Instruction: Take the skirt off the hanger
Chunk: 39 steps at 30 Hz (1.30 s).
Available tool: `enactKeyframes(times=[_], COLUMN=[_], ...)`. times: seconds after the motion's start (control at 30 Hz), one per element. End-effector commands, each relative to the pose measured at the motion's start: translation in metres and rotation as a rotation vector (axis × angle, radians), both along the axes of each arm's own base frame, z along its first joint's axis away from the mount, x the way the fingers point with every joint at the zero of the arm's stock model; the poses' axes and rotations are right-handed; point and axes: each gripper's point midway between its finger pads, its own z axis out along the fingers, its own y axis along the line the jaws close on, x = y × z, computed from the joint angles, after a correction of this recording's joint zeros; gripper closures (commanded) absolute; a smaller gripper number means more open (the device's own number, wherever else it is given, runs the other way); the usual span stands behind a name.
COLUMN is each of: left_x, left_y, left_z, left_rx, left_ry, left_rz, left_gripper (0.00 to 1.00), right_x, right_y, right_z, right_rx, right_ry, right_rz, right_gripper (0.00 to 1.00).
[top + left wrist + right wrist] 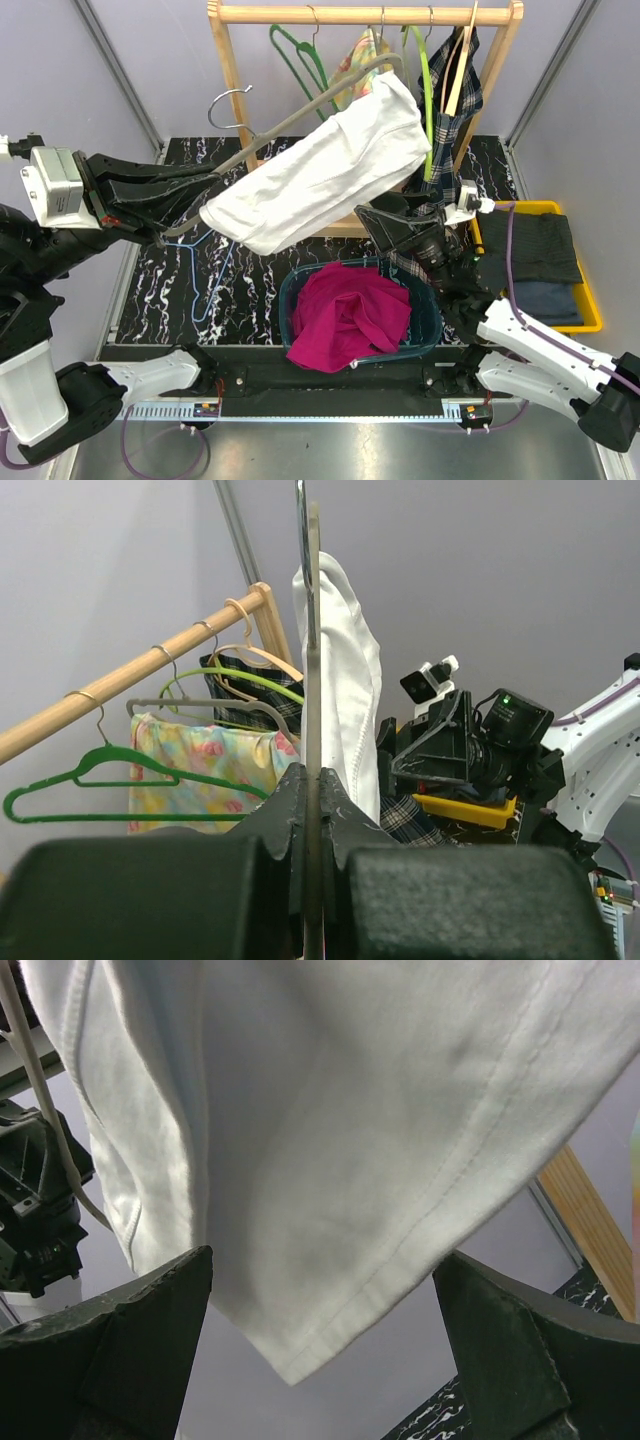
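Observation:
A white skirt [320, 175] hangs on a grey hanger [228, 105] that is held tilted in the air in front of the rack. My left gripper [165, 215] is shut on the hanger's lower end. In the left wrist view the jaws [313, 790] pinch the thin hanger bar [312, 680], and the skirt [345, 680] drapes just behind it. My right gripper [385, 215] stands open below the skirt's right side. In the right wrist view, the skirt's hem corner [330, 1140] hangs between and above the wide-apart fingers [322, 1260], touching neither.
A wooden rack [365, 14] behind carries green hangers, a floral garment [360, 55] and a plaid one [455, 110]. A teal basket [290, 290] with magenta cloth [350, 315] sits below the skirt. A yellow tray [590, 300] of dark clothes is right. A blue hanger [215, 280] lies on the table.

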Motion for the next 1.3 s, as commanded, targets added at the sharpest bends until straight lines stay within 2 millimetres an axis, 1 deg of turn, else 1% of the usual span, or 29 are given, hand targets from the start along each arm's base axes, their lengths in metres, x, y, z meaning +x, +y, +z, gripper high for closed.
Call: enactKeyframes(times=[0.0, 0.27, 0.33, 0.4, 0.43, 0.53, 0.63, 0.73, 0.8, 0.83, 0.87, 0.9, 0.93, 1.0, 1.03, 1.07, 1.1, 1.13, 1.17, 1.2, 1.23, 1.27], left_x=[-0.020, -0.032, -0.034, -0.034, -0.034, -0.036, -0.036, -0.035, -0.033, -0.029, -0.023, -0.022, -0.016, -0.012, -0.007, -0.002, 0.002, 0.008, 0.009, 0.013, 0.020, 0.022], left_y=[0.010, 0.016, 0.016, 0.014, 0.014, 0.012, 0.013, 0.012, 0.013, 0.012, 0.014, 0.016, 0.016, 0.019, 0.018, 0.021, 0.022, 0.028, 0.033, 0.037, 0.046, 0.052], left_z=[0.043, 0.047, 0.048, 0.046, 0.045, 0.044, 0.045, 0.044, 0.042, 0.039, 0.038, 0.037, 0.032, 0.029, 0.025, 0.024, 0.022, 0.022, 0.024, 0.024, 0.028, 0.031], left_rx=[-0.112, -0.128, -0.139, -0.138, -0.136, -0.130, -0.132, -0.133, -0.131, -0.127, -0.131, -0.133, -0.128, -0.126, -0.120, -0.124, -0.125, -0.130, -0.137, -0.142, -0.158, -0.172], left_ry=[-0.122, -0.120, -0.103, -0.080, -0.077, -0.068, -0.071, -0.062, -0.067, -0.061, -0.068, -0.070, -0.061, -0.062, -0.055, -0.053, -0.051, -0.060, -0.076, -0.082, -0.092, -0.100], left_rz=[-0.029, -0.042, -0.050, -0.062, -0.065, -0.082, -0.077, -0.078, -0.068, -0.057, -0.025, -0.010, 0.009, 0.039, 0.049, 0.080, 0.102, 0.153, 0.179, 0.212, 0.277, 0.314], left_gripper=[1.00, 1.00, 1.00, 1.00, 1.00, 1.00, 1.00, 1.00, 1.00, 1.00, 1.00, 1.00, 1.00, 1.00, 1.00, 1.00, 1.00, 1.00, 1.00, 1.00, 1.00, 1.00], right_x=[-0.007, -0.001, -0.001, 0.003, 0.005, 0.003, 0.005, 0.000, -0.005, -0.007, -0.008, -0.009, -0.010, -0.011, -0.017, -0.018, -0.015, -0.026, -0.028, -0.031, -0.029, -0.029], right_y=[-0.011, -0.015, -0.017, -0.010, -0.008, -0.003, -0.004, -0.001, -0.002, -0.003, -0.005, -0.007, -0.012, -0.020, -0.028, -0.033, -0.033, -0.048, -0.054, -0.067, -0.077, -0.086], right_z=[0.027, 0.021, 0.029, 0.031, 0.038, 0.051, 0.058, 0.061, 0.062, 0.063, 0.064, 0.064, 0.061, 0.060, 0.063, 0.065, 0.061, 0.072, 0.074, 0.076, 0.076, 0.075], right_rx=[0.059, 0.052, 0.069, 0.070, 0.083, 0.115, 0.146, 0.153, 0.154, 0.159, 0.161, 0.175, 0.175, 0.170, 0.157, 0.134, 0.087, 0.094, 0.057, 0.038, 0.028, -0.002], right_ry=[-0.077, -0.069, -0.092, -0.099, -0.115, -0.155, -0.165, -0.189, -0.212, -0.216, -0.216, -0.197, -0.173, -0.156, -0.159, -0.176, -0.152, -0.175, -0.197, -0.179, -0.161, -0.167], right_rz=[-0.022, -0.066, -0.079, -0.068, -0.065, -0.036, -0.030, 0.007, 0.041, 0.055, 0.061, 0.069, 0.062, 0.028, 0.009, -0.031, -0.054, -0.082, -0.131, -0.179, -0.232, -0.286], right_gripper=[0.00, 0.00, 0.00, 0.00, 0.00, 0.00, 0.00, 0.01, 0.21, 0.33, 0.67, 0.89, 1.00, 1.00, 1.00, 1.00, 1.00, 1.00, 1.00, 1.00, 1.00, 1.00])
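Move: The white skirt hangs from the grey hanger in the left hand. Its loose near edge is about 2 cm ahead of the open right hand, 2 cm left and 3 cm above; from the left hand it lies some 12 cm ahead, 24 right and 14 below. Counted from the right hand, the hanger's middle is roughly 1 cm ahead, 14 left, 20 above; the magenta skirt in the tub 4 cm back, 3 left and 40 below. Easing forward, left and up by 2 cm each way, the right hand brings its open fingers onto the white skirt's loose edge, shuts them to pinch it, then pulls about 5 cm right and 4 back while rising, tips tilting up nearly 10 degrees overall. The left hand keeps its grip on the hanger, drawing slightly back and up, then going some 3 cm forward and dipping. ##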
